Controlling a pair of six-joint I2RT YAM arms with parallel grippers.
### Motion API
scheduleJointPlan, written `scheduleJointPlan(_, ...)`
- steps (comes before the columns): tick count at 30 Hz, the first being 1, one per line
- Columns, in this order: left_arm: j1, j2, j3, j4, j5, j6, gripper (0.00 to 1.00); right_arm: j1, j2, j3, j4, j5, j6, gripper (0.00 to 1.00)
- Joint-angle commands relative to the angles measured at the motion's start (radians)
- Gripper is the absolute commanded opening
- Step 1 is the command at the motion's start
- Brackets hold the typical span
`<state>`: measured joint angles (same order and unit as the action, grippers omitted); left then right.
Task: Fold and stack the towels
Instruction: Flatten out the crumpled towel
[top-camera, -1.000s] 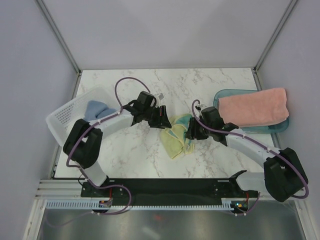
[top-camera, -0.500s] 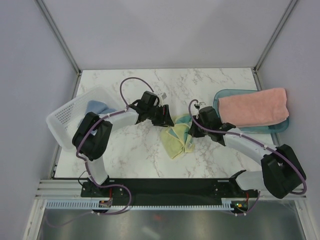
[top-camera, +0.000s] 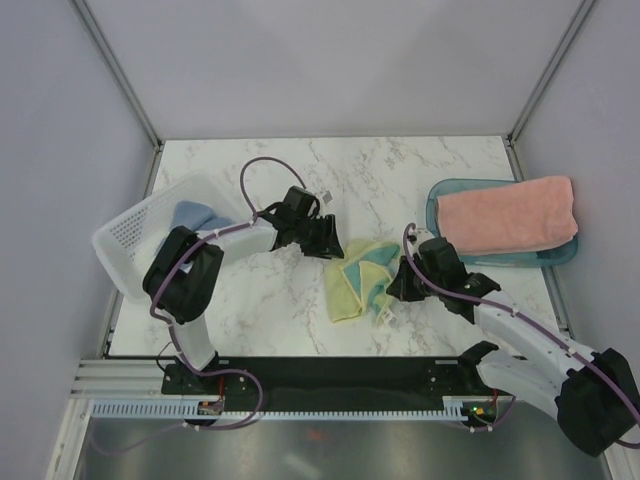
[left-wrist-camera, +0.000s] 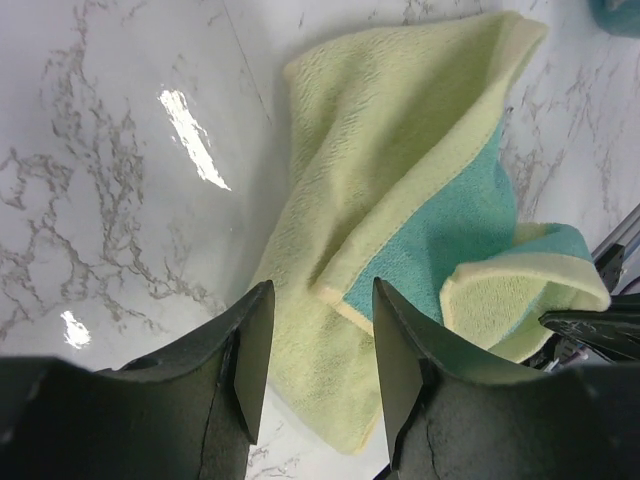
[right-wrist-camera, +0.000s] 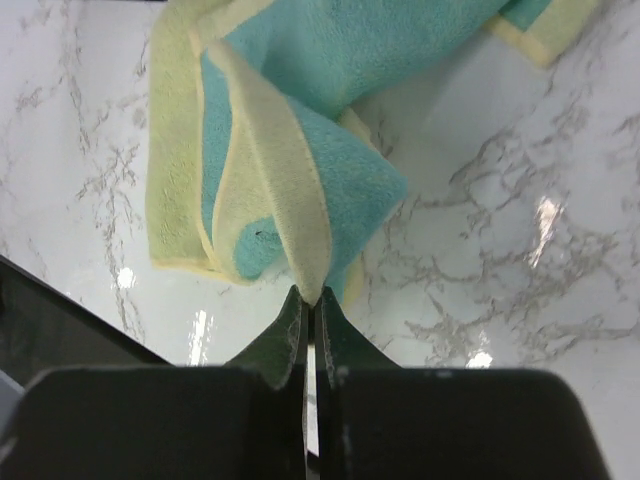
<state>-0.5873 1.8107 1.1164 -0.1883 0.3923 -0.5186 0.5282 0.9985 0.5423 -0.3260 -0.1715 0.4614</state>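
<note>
The pale-yellow-and-teal towel (top-camera: 358, 275) lies crumpled mid-table, partly turned over so its teal side shows (right-wrist-camera: 300, 60). My right gripper (top-camera: 396, 288) is shut on a yellow-edged fold at the towel's right side (right-wrist-camera: 309, 297). At the towel's far left corner my left gripper (top-camera: 334, 243) hovers open, with yellow cloth (left-wrist-camera: 400, 150) below its fingers (left-wrist-camera: 320, 300) and nothing between them. A salmon-pink towel (top-camera: 506, 214) lies folded on the teal tray (top-camera: 440, 192). A blue-grey towel (top-camera: 194, 216) sits in the white basket (top-camera: 130, 232).
The basket stands tilted at the table's left edge and the tray at its right edge. Bare marble (top-camera: 400, 165) stretches behind the towel. The black base rail (top-camera: 330, 375) runs along the near edge.
My right gripper went from open to shut on the towel's fold and drew back toward the near edge, pulling that part along. My left gripper sank a little toward the table.
</note>
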Motion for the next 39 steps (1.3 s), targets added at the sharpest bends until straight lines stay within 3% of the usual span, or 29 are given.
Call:
scheduleJointPlan(1, -0.023, -0.037, -0.013, 0.003, 0.032, -0.014, 0.51, 0.003, -0.041, -0.047, -0.019, -0.034, 0.103, 0.01)
scheduleJointPlan(5, -0.039, -0.017, -0.029, 0.047, 0.085, -0.070, 0.50, 0.012, -0.047, -0.087, 0.016, -0.059, 0.135, 0.11)
scheduleJointPlan(6, -0.043, -0.016, -0.032, 0.058, 0.091, -0.073, 0.50, 0.013, -0.058, -0.090, 0.012, -0.057, 0.134, 0.20)
scheduleJointPlan(11, -0.077, 0.002, -0.030, 0.070, 0.080, -0.073, 0.50, 0.012, -0.107, -0.065, -0.050, -0.031, 0.134, 0.34)
scheduleJointPlan(12, -0.078, 0.019, -0.026, 0.064, 0.073, -0.075, 0.50, 0.012, -0.122, -0.041, -0.064, 0.002, 0.137, 0.44)
scheduleJointPlan(13, -0.078, 0.025, -0.026, 0.061, 0.059, -0.074, 0.50, 0.012, -0.129, -0.029, -0.077, 0.019, 0.138, 0.46)
scheduleJointPlan(20, -0.080, 0.058, -0.027, 0.059, 0.017, -0.072, 0.50, 0.012, -0.078, 0.051, -0.111, 0.141, 0.106, 0.48)
scheduleJointPlan(24, -0.088, 0.000, -0.033, 0.070, 0.034, -0.069, 0.51, 0.012, -0.029, 0.077, -0.114, 0.187, 0.097, 0.48)
scheduleJointPlan(30, -0.105, -0.108, -0.033, 0.144, 0.075, 0.034, 0.55, 0.012, -0.052, 0.050, -0.120, 0.119, 0.143, 0.47)
scheduleJointPlan(34, -0.120, -0.077, -0.023, 0.184, 0.161, 0.097, 0.55, 0.013, -0.115, -0.024, -0.120, 0.078, 0.242, 0.53)
scheduleJointPlan(39, -0.147, -0.028, -0.001, 0.250, 0.200, 0.123, 0.56, 0.013, -0.221, -0.048, -0.166, 0.090, 0.329, 0.52)
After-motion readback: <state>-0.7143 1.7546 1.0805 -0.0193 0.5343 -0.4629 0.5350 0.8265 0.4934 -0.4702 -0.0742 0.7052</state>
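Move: The right hand still pinches the crumpled yellow-teal towel's near-right edge, with the towel's middle about 4 cm ahead, 7 cm left and 5 cm below. The white label lies some 5 cm back and 1 cm left of this hand, the folded pink towel roughly 20 cm ahead and 28 cm right. From the open left hand, the crumpled towel's middle is about 6 cm back, 7 cm right and 4 cm down. Right hand dips back, opening off the towel's edge; left shifts about 6 cm right and back, then rises. ##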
